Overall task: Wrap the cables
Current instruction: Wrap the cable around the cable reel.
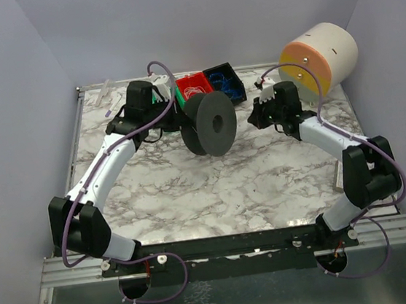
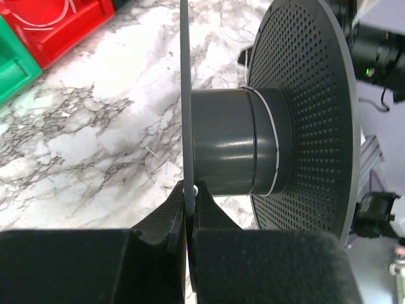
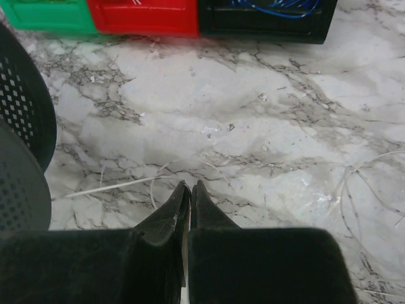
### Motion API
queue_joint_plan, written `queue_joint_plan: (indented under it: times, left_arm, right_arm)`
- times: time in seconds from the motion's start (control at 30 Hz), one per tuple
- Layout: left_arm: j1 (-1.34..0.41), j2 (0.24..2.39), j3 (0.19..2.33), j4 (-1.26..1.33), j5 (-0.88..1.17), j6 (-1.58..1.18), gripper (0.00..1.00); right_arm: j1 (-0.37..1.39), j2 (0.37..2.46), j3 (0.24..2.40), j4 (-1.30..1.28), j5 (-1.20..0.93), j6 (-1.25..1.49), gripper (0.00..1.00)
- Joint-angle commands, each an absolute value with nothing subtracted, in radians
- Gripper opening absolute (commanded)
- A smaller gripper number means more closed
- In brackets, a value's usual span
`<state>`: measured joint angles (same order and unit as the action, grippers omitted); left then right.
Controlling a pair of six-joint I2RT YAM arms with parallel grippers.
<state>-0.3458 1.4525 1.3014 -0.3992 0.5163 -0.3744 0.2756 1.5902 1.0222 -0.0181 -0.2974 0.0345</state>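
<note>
The dark grey spool (image 1: 211,125) is held up in the air over mid-table. My left gripper (image 2: 188,190) is shut on the thin rim of its near flange (image 2: 185,95). A whitish cable (image 2: 274,145) runs once around the spool's core. My right gripper (image 3: 190,185) is shut well above the table, right of the spool (image 3: 19,126). A whitish cable strand (image 3: 107,187) lies straight and then loops up to its fingertips; I cannot tell if it is pinched. Another loose whitish coil (image 3: 354,190) lies to the right. Blue cable (image 3: 272,7) sits in the black bin.
Green (image 3: 44,12), red (image 3: 142,12) and black (image 3: 266,25) bins stand in a row at the back, behind the spool. A cream and orange cylinder (image 1: 318,58) lies at the back right corner. Marble tabletop (image 1: 214,187) stretches toward the arm bases.
</note>
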Motion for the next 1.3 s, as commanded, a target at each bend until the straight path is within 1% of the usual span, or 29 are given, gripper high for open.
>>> queue_joint_plan:
  times: [0.0,0.2,0.33,0.43,0.57,0.7,0.8,0.87,0.9,0.97,1.03,1.1,1.13,1.2,1.27]
  left_arm:
    - [-0.411,1.412,1.335,-0.438,0.561,-0.276,0.0]
    - [-0.507,1.393,1.345,-0.496,0.42,-0.168,0.0]
    - [-0.528,1.387,1.346,-0.5,0.389,-0.147,0.0]
    - [-0.529,1.383,1.37,-0.506,0.394,-0.142,0.0]
    - [-0.528,1.379,1.415,-0.518,0.42,-0.128,0.0]
    - [-0.528,1.374,1.478,-0.527,0.461,-0.12,0.0]
    - [-0.528,1.37,1.526,-0.532,0.473,-0.125,0.0]
    - [-0.528,1.37,1.547,-0.534,0.475,-0.131,0.0]
    - [-0.528,1.37,1.554,-0.532,0.477,-0.133,0.0]
    - [-0.528,1.37,1.563,-0.531,0.482,-0.141,0.0]
    - [-0.528,1.37,1.572,-0.53,0.49,-0.149,0.0]
    - [-0.528,1.366,1.577,-0.525,0.493,-0.151,0.0]
    - [-0.527,1.364,1.582,-0.523,0.494,-0.153,0.0]
    - [-0.524,1.36,1.586,-0.517,0.502,-0.16,0.0]
    - [-0.517,1.356,1.585,-0.508,0.522,-0.177,0.0]
  right_arm:
    - [0.246,1.574,1.065,0.034,-0.228,0.04,0.01]
    - [0.224,1.563,1.109,0.058,-0.256,0.055,0.0]
    - [0.222,1.55,1.107,0.105,-0.299,0.061,0.0]
    - [0.222,1.566,1.142,0.05,-0.322,0.04,0.0]
    - [0.222,1.595,1.174,-0.06,-0.427,-0.093,0.01]
    - [0.203,1.603,1.159,-0.117,-0.601,-0.221,0.14]
    - [0.198,1.607,1.131,-0.124,-0.716,-0.324,0.32]
    - [0.195,1.611,1.109,-0.129,-0.799,-0.389,0.42]
    - [0.193,1.615,1.098,-0.127,-0.841,-0.406,0.45]
    - [0.189,1.631,1.09,-0.14,-0.943,-0.432,0.49]
    - [0.189,1.666,1.109,-0.198,-1.036,-0.464,0.56]
    - [0.189,1.71,1.147,-0.279,-1.112,-0.497,0.58]
    - [0.189,1.729,1.164,-0.319,-1.145,-0.515,0.61]
    - [0.189,1.755,1.183,-0.376,-1.202,-0.554,0.77]
    - [0.189,1.761,1.173,-0.354,-1.254,-0.534,0.8]
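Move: The reel, its near flange already pinched in the left hand, has its hub about 8 cm to that hand's right, 1 cm ahead and 4 cm below. The red tray lies 16 cm ahead of the left hand, 4 cm right and 22 cm below. From the right hand, which holds the white cable shut in its tips, the hub is roughly 13 cm left, 2 cm back and 6 cm higher; the black tray is 16 cm ahead, 8 cm left and 10 cm lower. The reel, kept pinched by its flange, is carried back and right by the left hand, then lifted about 11 cm as its fingers tip upward. The right hand first draws the cable up and slightly forward, then opens its fingers wide, releasing it while swinging back, left and down below the raised reel, turning some 40 degrees counter-clockwise. ##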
